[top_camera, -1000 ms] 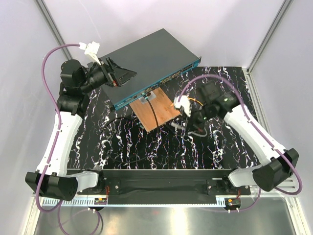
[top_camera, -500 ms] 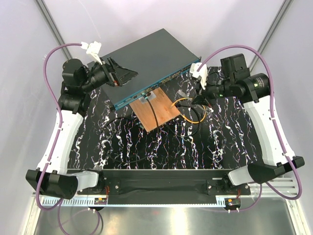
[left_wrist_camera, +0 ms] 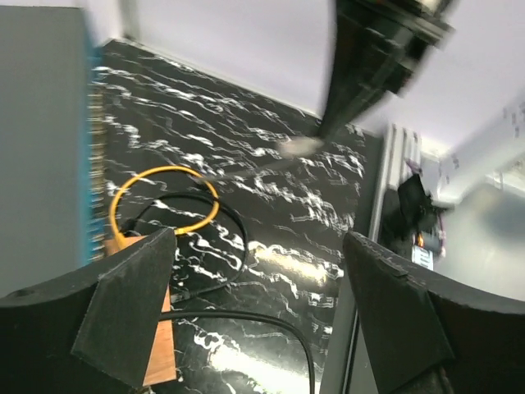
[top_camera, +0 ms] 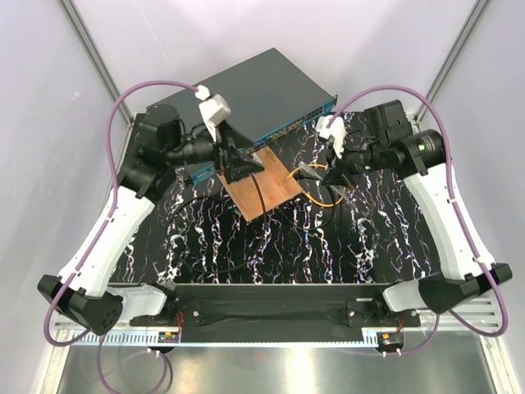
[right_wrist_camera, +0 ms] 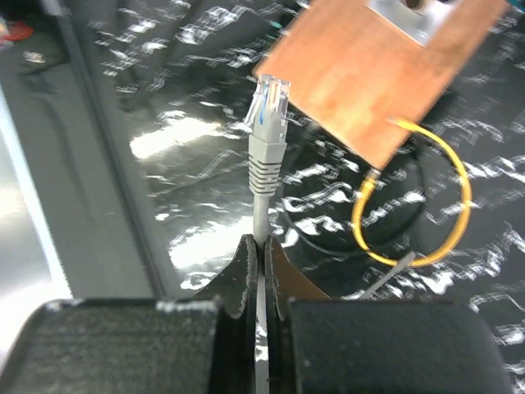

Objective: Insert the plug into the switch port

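The switch (top_camera: pixel 262 86) is a dark flat box at the back, its teal front face (top_camera: pixel 299 117) turned toward the table. Its grey top (left_wrist_camera: pixel 41 139) and teal edge (left_wrist_camera: pixel 92 148) fill the left of the left wrist view. My right gripper (top_camera: pixel 330 171) is shut on the grey cable just behind the plug (right_wrist_camera: pixel 269 105). The clear-tipped plug sticks out past the fingertips (right_wrist_camera: pixel 250 261) above the table, apart from the switch. My left gripper (left_wrist_camera: pixel 262 312) stands open and empty over the wooden board (top_camera: pixel 267 193), below the switch's front.
A yellow cable loop (top_camera: pixel 321 190) lies on the black marbled table (top_camera: pixel 271 238) beside the board. Black cables (left_wrist_camera: pixel 238 324) curl near it. A metal bracket (right_wrist_camera: pixel 418 12) sits at the board's far end. White walls enclose the back and sides.
My left arm has swung right, from above the switch's left end to above the wooden board. My right arm rose from beside the board, carrying the plug, and now holds near there.
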Controlling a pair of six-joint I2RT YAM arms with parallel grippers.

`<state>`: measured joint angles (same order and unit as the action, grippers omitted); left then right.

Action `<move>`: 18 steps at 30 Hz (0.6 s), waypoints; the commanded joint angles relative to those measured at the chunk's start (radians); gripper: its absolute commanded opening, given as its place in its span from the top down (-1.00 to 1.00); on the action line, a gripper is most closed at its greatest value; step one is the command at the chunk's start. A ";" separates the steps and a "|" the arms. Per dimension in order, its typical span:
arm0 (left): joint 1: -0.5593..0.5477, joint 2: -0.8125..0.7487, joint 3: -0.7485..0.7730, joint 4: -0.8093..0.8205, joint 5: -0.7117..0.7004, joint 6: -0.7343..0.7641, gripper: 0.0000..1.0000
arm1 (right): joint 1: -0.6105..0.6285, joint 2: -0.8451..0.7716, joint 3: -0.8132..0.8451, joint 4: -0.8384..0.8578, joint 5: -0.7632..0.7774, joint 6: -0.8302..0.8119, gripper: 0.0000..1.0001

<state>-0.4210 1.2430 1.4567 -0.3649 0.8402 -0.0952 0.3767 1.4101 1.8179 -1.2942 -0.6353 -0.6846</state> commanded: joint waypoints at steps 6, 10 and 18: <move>-0.103 0.015 0.034 0.059 0.037 -0.058 -0.72 | 0.158 -0.269 -0.261 0.375 0.344 -0.065 1.00; -0.142 0.032 0.010 0.164 0.036 -0.260 -0.75 | 0.257 -0.370 -0.388 0.541 0.546 -0.145 1.00; -0.153 0.047 -0.039 0.284 0.011 -0.497 -0.75 | 0.303 -0.522 -0.595 0.820 0.658 -0.338 1.00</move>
<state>-0.5682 1.2823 1.4212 -0.1921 0.8574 -0.4656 0.6601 0.9249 1.2716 -0.6754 -0.0841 -0.8955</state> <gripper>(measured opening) 0.874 0.021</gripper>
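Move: The grey plug, held in the right hand's shut fingers, lies about 14 cm to the right of the open left hand, roughly level fore-and-aft and 7 cm lower. It sticks out some 4 cm to the left of the right hand, 1 cm ahead and 1 cm above. From the right hand, the yellow cable loop is about 6 cm ahead, 0 cm sideways, and the wooden board 6 cm ahead and 16 cm left, both some 25 cm below. Closing in on the held plug, the left hand goes about 5 cm right and 4 cm back, dipping slightly and coming up again, its fingers still wide open and its wrist turning some 20 degrees. The right hand keeps its pinch on the grey cable behind the plug and swings its fingertips up and forward by about 45 degrees, first dipping and easing back a little, then rising to end some 3 cm higher. ##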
